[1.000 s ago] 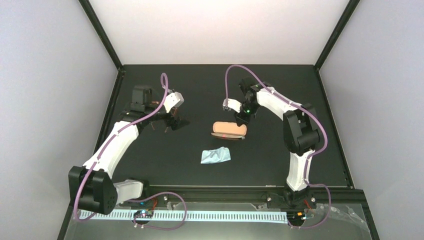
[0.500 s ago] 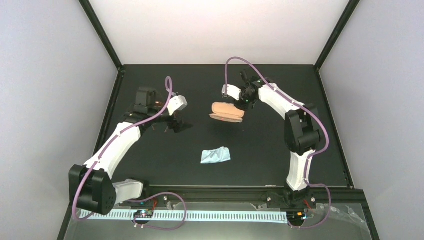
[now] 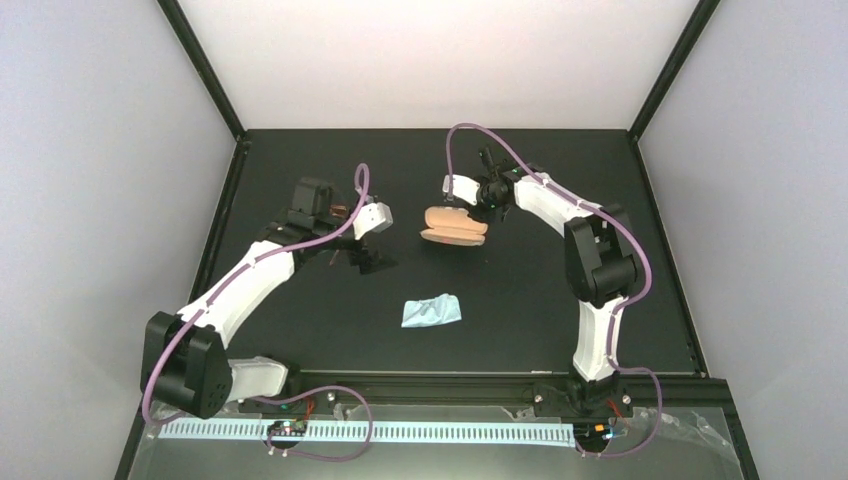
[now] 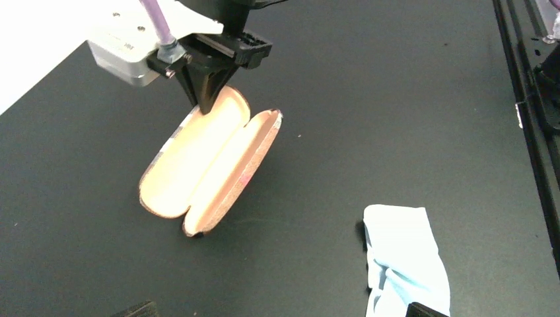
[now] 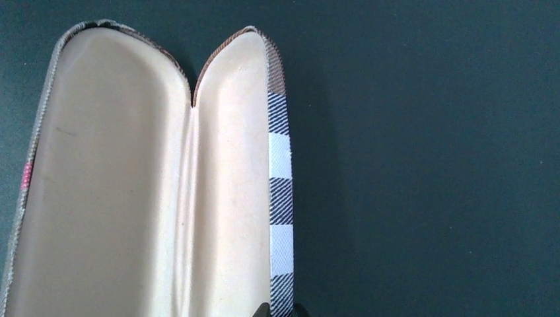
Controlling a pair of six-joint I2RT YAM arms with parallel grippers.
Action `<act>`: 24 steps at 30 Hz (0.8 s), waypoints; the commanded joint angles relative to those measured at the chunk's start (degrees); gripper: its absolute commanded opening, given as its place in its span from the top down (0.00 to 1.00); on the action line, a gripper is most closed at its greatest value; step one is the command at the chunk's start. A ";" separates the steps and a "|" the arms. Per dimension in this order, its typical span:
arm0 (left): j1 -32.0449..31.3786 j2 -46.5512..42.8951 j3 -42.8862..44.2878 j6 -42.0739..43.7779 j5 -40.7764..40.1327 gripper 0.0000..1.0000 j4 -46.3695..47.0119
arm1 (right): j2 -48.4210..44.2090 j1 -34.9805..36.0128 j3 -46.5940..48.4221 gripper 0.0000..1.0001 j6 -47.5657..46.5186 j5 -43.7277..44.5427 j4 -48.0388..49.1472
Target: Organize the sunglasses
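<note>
An open oblong case (image 3: 455,223) with a cream lining hangs tilted from my right gripper (image 3: 487,205), its low end close to the table. In the right wrist view the right gripper (image 5: 282,310) is shut on the case's (image 5: 132,185) striped rim. The left wrist view shows the case (image 4: 205,162) under the right gripper (image 4: 208,92). My left gripper (image 3: 365,260) stands open and empty left of the case, with only bare table between its fingertips (image 4: 139,309). The sunglasses are partly hidden behind my left arm.
A crumpled light-blue cloth (image 3: 432,310) lies on the black table (image 3: 540,300) in front of the case, and shows near the left gripper's right fingertip as the cloth (image 4: 406,264). Black rails border the table's sides.
The right gripper has lifted the open case off the table and carried it back and slightly left. The left arm has swung right, toward the middle of the table.
</note>
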 commanded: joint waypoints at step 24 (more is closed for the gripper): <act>-10.59 12.87 6.03 -3.56 -6.10 0.26 -9.04 | -18.58 -1.35 -10.96 0.50 17.45 -12.57 -8.71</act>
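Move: The light-blue cloth my left hand is going for lies roughly 10 cm back and 9 cm to the right of it, some 18 cm below. From that hand the open case is about 12 cm ahead and 16 cm right, and the sunglasses some 11 cm ahead and 14 cm left. My right fingertips still pinch the case's far wall, its middle about 4 cm back and 4 cm left of them, 3 cm lower. My right hand eases the case down a last 1 cm or so, opens its fingers to about half, lets go of the wall and lifts away some 7 cm, drawing back towards me. Meanwhile my left hand sinks about 7 cm towards the cloth, moving some 5 cm right and a little back, tilting and closing its wide-open fingers by about a quarter; it isn't touching the cloth yet. ##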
